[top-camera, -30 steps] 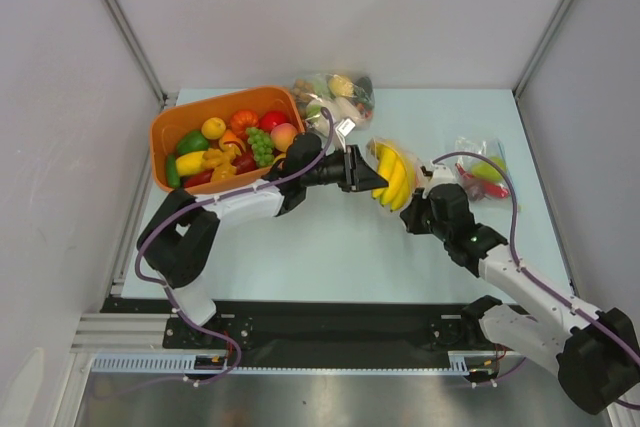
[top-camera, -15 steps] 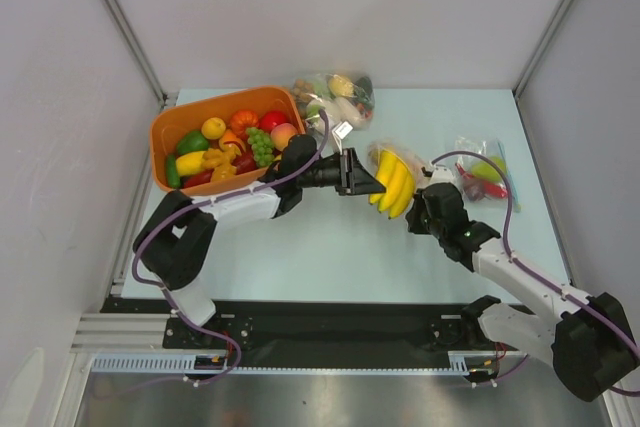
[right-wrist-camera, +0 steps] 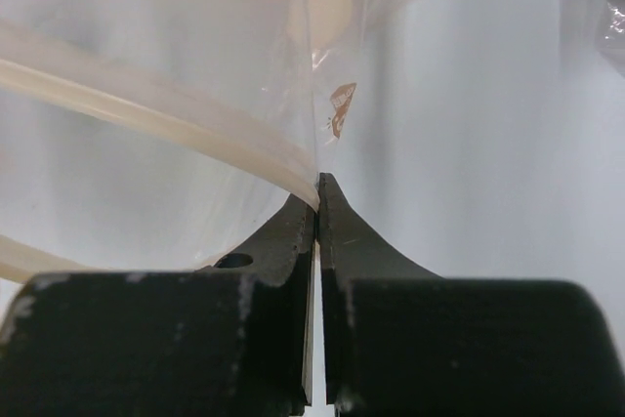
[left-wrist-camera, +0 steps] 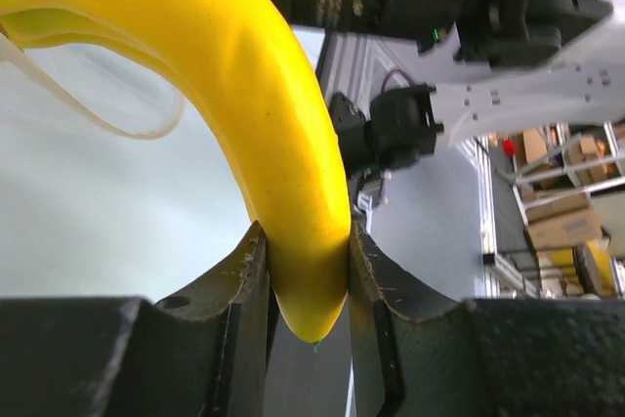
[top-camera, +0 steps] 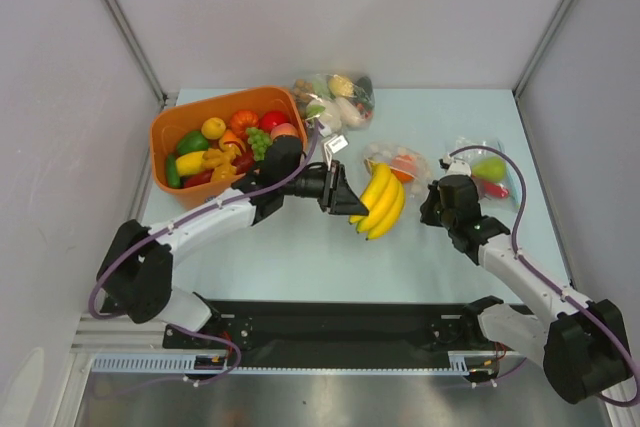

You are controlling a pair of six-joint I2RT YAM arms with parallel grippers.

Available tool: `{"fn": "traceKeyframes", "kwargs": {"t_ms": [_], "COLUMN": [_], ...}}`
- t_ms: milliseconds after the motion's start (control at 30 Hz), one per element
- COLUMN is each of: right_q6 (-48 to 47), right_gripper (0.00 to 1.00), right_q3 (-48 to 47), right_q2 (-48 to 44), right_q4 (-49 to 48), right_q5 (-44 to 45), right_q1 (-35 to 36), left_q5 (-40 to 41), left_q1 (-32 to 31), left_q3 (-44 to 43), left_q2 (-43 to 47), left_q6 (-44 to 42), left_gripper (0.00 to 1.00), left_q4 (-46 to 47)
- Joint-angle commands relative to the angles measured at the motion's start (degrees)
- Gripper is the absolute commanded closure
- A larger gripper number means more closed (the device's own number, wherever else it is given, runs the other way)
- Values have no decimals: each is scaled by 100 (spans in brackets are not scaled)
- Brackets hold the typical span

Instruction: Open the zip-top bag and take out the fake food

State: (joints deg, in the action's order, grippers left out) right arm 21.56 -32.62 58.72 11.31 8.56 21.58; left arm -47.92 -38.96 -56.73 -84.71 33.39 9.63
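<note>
A bunch of yellow bananas (top-camera: 378, 202), a piece of the fake food, hangs clear of the zip-top bag (top-camera: 398, 163), just in front of it. My left gripper (top-camera: 345, 199) is shut on the bunch's end; in the left wrist view the banana tip (left-wrist-camera: 293, 192) is clamped between the two fingers of the left gripper (left-wrist-camera: 305, 231). The clear bag lies on the table with orange and red pieces inside. My right gripper (top-camera: 432, 197) is shut on the bag's edge; the right wrist view shows the right gripper (right-wrist-camera: 317, 183) pinching the pale zip strip (right-wrist-camera: 146, 104).
An orange basket (top-camera: 163, 137) full of toy fruit and vegetables stands at the back left. A second filled bag (top-camera: 335, 97) lies at the back centre, a third (top-camera: 485, 169) at the right beside my right arm. Grey walls close in both sides.
My left gripper has pulled the bananas out of the bag, toward the left and the near edge. The bag's edge is still held up by my right gripper, and my right wrist has shifted slightly right.
</note>
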Motion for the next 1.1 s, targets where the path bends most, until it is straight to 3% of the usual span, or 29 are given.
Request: {"fn": "traceKeyframes", "kwargs": {"t_ms": [0, 233, 433, 500, 600, 800, 867, 1067], "right_q6": [-152, -223, -249, -249, -249, -310, -302, -319], "right_gripper": [100, 100, 100, 100, 100, 100, 100, 100], "right_q3": [-306, -324, -280, -271, -280, -262, -245, -262], "right_q2": [-36, 17, -1, -9, -36, -71, -62, -53], "right_q4": [-76, -103, -94, -85, -76, -15, -41, -50], "right_q5": [-152, -337, -416, -469, -495, -539, -565, -680], "right_q1": [-189, -453, -559, -594, -603, -682, -734, -778], "left_q5": [-629, -1552, -1774, -1310, -737, -518, -254, 1459], "left_q1": [38, 20, 38, 107, 318, 1678, 1917, 2700], "left_q3": [13, 382, 312, -29, -224, 241, 180, -724], "left_q2": [358, 814, 1780, 1852, 1923, 2564, 2591, 2213], "left_q6": [-842, -1246, -2081, -2599, -2855, -1740, -1599, -2054], "left_gripper": [100, 100, 100, 100, 100, 100, 100, 100], "left_q4": [-837, -1190, -1726, -2539, -2931, -1370, -1323, -2710]}}
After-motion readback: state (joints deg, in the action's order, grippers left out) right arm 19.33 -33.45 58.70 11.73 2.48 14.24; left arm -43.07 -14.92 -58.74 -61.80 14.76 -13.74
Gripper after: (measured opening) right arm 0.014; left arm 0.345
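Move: The left hand holds the bananas out to its right, and the middle of the orange bin lies some 20 cm ahead, 26 cm left and 16 cm below it. The zip-top bag is about 17 cm ahead and 13 cm right, the clear produce bag roughly 33 cm straight ahead, both some 18 cm lower. From the right hand, the bin is about 46 cm left, 13 cm ahead and a little lower. Left hand keeps its bananas, draws back about 9 cm, then swings forward, left and up towards the bin. ##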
